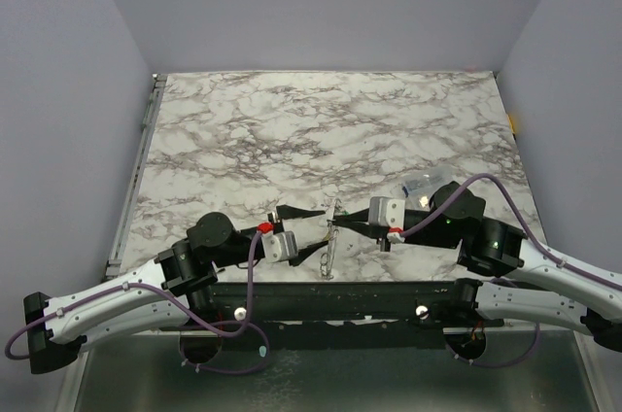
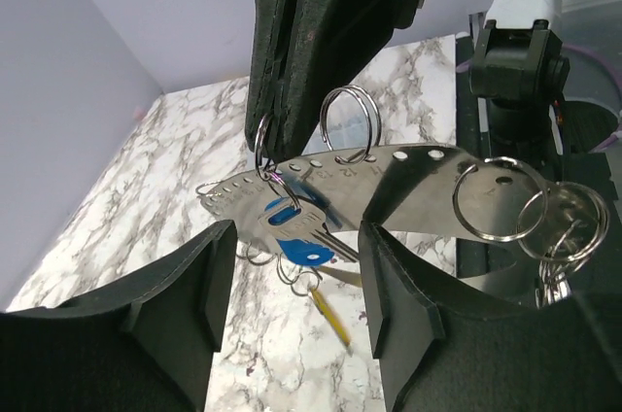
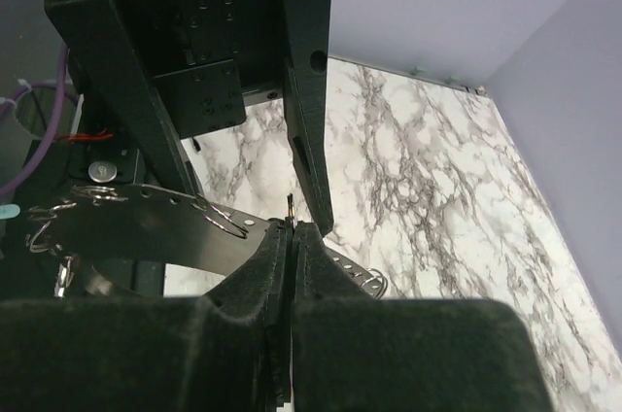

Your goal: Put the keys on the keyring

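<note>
My right gripper (image 3: 293,229) is shut on a thin grey keyring (image 2: 260,150), which shows almost edge-on between its black fingers (image 2: 292,62) in the left wrist view. A blue key (image 2: 303,249) hangs under that ring, and a yellow key (image 2: 330,317) dangles lower on small links. My left gripper (image 2: 296,271) stands open just short of the keys, with the keys and part of a metal plate showing between its pads. From above, the left gripper (image 1: 313,230) and the right gripper (image 1: 334,227) face each other tip to tip near the table's front edge.
A curved metal plate (image 2: 418,174) with a row of holes carries several more rings (image 2: 496,200) beside the keys. It shows as a thin strip (image 1: 330,249) from above. A clear plastic box (image 1: 423,184) lies behind the right arm. The table's black front rail (image 1: 330,291) is close below.
</note>
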Robot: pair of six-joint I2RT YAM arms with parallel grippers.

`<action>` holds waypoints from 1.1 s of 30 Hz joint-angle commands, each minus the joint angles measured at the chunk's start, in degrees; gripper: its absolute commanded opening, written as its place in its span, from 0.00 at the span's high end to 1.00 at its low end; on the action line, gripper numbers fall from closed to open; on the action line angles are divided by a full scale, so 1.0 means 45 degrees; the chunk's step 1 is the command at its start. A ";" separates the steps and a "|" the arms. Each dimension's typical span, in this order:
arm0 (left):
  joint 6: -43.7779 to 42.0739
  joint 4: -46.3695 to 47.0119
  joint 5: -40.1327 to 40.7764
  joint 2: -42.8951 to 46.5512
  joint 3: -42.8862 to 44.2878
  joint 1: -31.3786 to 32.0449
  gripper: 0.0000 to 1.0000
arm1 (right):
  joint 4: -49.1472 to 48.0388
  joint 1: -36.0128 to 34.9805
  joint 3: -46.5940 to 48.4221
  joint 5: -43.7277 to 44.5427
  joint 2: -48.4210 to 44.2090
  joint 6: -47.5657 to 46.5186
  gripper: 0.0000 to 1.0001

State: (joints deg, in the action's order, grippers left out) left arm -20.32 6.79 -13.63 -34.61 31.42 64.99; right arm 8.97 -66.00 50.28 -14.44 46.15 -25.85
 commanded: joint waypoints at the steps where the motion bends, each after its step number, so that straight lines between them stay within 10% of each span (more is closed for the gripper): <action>1: 0.0408 0.0489 0.0104 -0.0060 -0.0087 0.0005 0.45 | -0.1208 -0.0021 -0.0144 -0.0107 -0.0197 0.0367 0.99; 17: 0.0575 0.0689 -0.0308 -0.0224 -0.0089 -0.0019 0.61 | -0.2448 -0.0024 -0.0550 -0.1247 -0.0132 0.1238 0.99; 22: 0.0546 0.0613 -0.0338 -0.0230 -0.0056 -0.0029 0.95 | -0.2393 -0.0031 -0.0608 -0.1242 -0.0054 0.1272 0.99; 33: 0.0507 0.0500 -0.0307 -0.0223 -0.0009 -0.0048 1.00 | -0.1451 -0.0021 -0.0724 -0.0632 -0.0106 0.1077 0.99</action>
State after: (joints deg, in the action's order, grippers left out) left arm -18.09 8.45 -13.98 -35.64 31.38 64.95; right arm 2.17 -66.00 47.35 -18.44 46.11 -21.02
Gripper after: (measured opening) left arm 0.074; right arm 0.018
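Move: The blue key hangs by its small ring from the right hand's shut fingertips, already between the left hand's parted fingers: about 2 cm to the left hand's right, level with it in reach and height. The long metal keyring plate has its middle some 3 cm back and 3 cm to the right of the left hand. The yellow key hangs about 1 cm back, 3 cm right and 4 cm below the left hand. From the right hand the blue key is about 1 cm back, 1 cm left and 2 cm down. The right hand, fingers still shut on the small ring, eases about 1 cm back and 1 cm left towards the left gripper, turning some 5 degrees and rising slightly before sinking most of that back, so that the ring and blue key are presented to the waiting left fingers. The left hand all but stays in place, pointing to the right, narrows its fingers slowly and then closes them quickly, pinching the blue key edge-on between its tips just below the right fingertips. ##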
